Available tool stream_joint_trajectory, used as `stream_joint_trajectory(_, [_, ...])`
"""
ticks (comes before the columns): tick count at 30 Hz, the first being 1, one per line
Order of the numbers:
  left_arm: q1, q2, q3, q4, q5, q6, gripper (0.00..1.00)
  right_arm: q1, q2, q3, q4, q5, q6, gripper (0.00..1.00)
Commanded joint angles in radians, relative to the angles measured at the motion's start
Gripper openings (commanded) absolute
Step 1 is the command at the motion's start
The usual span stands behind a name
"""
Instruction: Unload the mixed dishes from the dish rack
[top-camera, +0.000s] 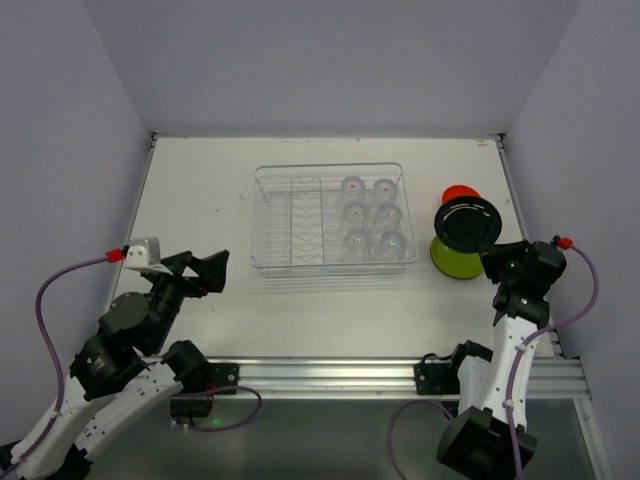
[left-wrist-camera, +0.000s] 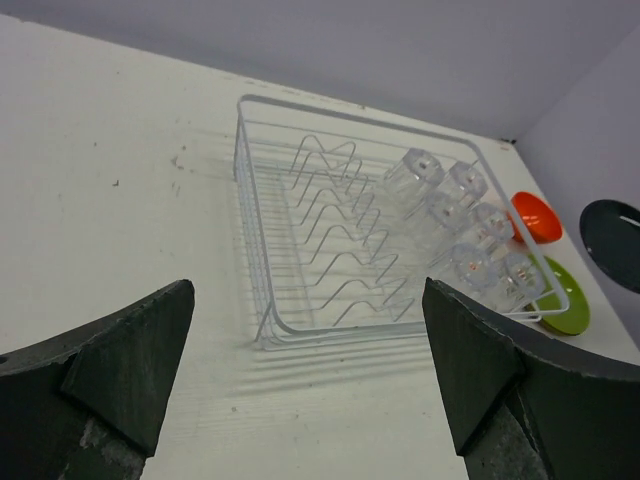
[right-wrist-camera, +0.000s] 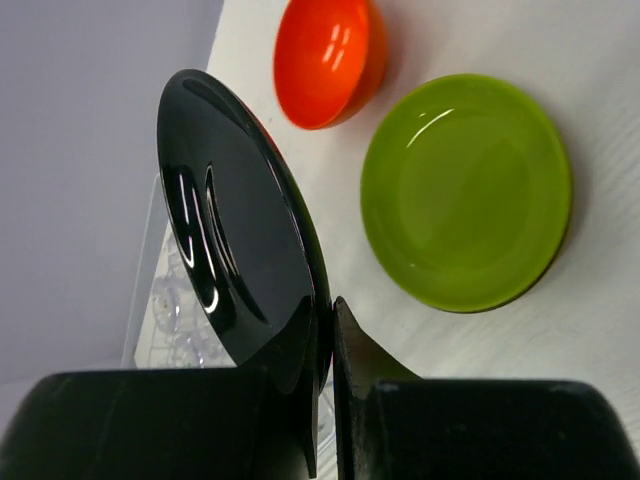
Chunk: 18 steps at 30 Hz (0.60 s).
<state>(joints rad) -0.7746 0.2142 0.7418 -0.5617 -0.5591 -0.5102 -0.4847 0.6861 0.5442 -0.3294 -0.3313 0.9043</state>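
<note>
The clear dish rack (top-camera: 290, 260) stands mid-table and holds several small clear cups (top-camera: 370, 215) in its right half; its plate slots are bare. It also shows in the left wrist view (left-wrist-camera: 262, 330) with the cups (left-wrist-camera: 455, 205). My right gripper (top-camera: 488, 243) is shut on the rim of a black plate (top-camera: 468, 222), held on edge above the table right of the rack; its black upper face faces the camera (right-wrist-camera: 235, 230). The lime-green plate (right-wrist-camera: 465, 190) and the orange bowl (right-wrist-camera: 325, 60) lie on the table beside it. My left gripper (top-camera: 222, 270) is open and empty, left of the rack.
Pale lavender-grey walls close in the table on the left, back and right. An aluminium rail (top-camera: 330, 375) runs along the near edge between the arm bases. The green plate (top-camera: 455, 262) and the orange bowl (top-camera: 458, 192) lie near the right table edge.
</note>
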Motion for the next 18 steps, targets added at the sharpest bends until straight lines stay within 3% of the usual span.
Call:
stream_joint_trajectory(1, [0.001,-0.039,-0.102,0.078,0.022,0.084,1.0,-0.017,-0.013,0.01,0.023,0.167,0.008,0.0])
stream_joint_trajectory(6, [0.001,0.013,-0.093,0.036,-0.004,0.101,1.0,-0.028,0.113,0.025,0.036,0.199,-0.03,0.0])
stream_joint_trajectory(18, [0.001,0.045,-0.105,0.04,0.027,0.101,1.0,-0.038,0.282,-0.115,0.21,0.227,-0.064,0.0])
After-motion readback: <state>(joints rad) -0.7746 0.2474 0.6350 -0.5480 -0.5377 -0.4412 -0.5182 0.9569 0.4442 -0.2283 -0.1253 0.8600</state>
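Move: The right hand, holding the black plate by its rim, has the green plate, stacked on the brown one, about 8 cm ahead, 1 cm to its left and 15 below. The red bowl stands some 17 cm beyond the green plate and 2 to its right; the nearest glass in the rack is about 20 cm left of the green plate and 2 farther out. From the empty left hand the green plate lies roughly 18 cm ahead, 62 right and 27 down. Keeping its pinch on the black plate's rim, the right hand lowers the plate about 10 cm towards the green one, drifting some 4.5 cm right mostly in the first half while the fingers tip further down and the wrist turns a little clockwise. Meanwhile the empty left hand, fingers still wide open, sinks about 5 cm in front of the rack, nearly all of that early on, and then settles. ##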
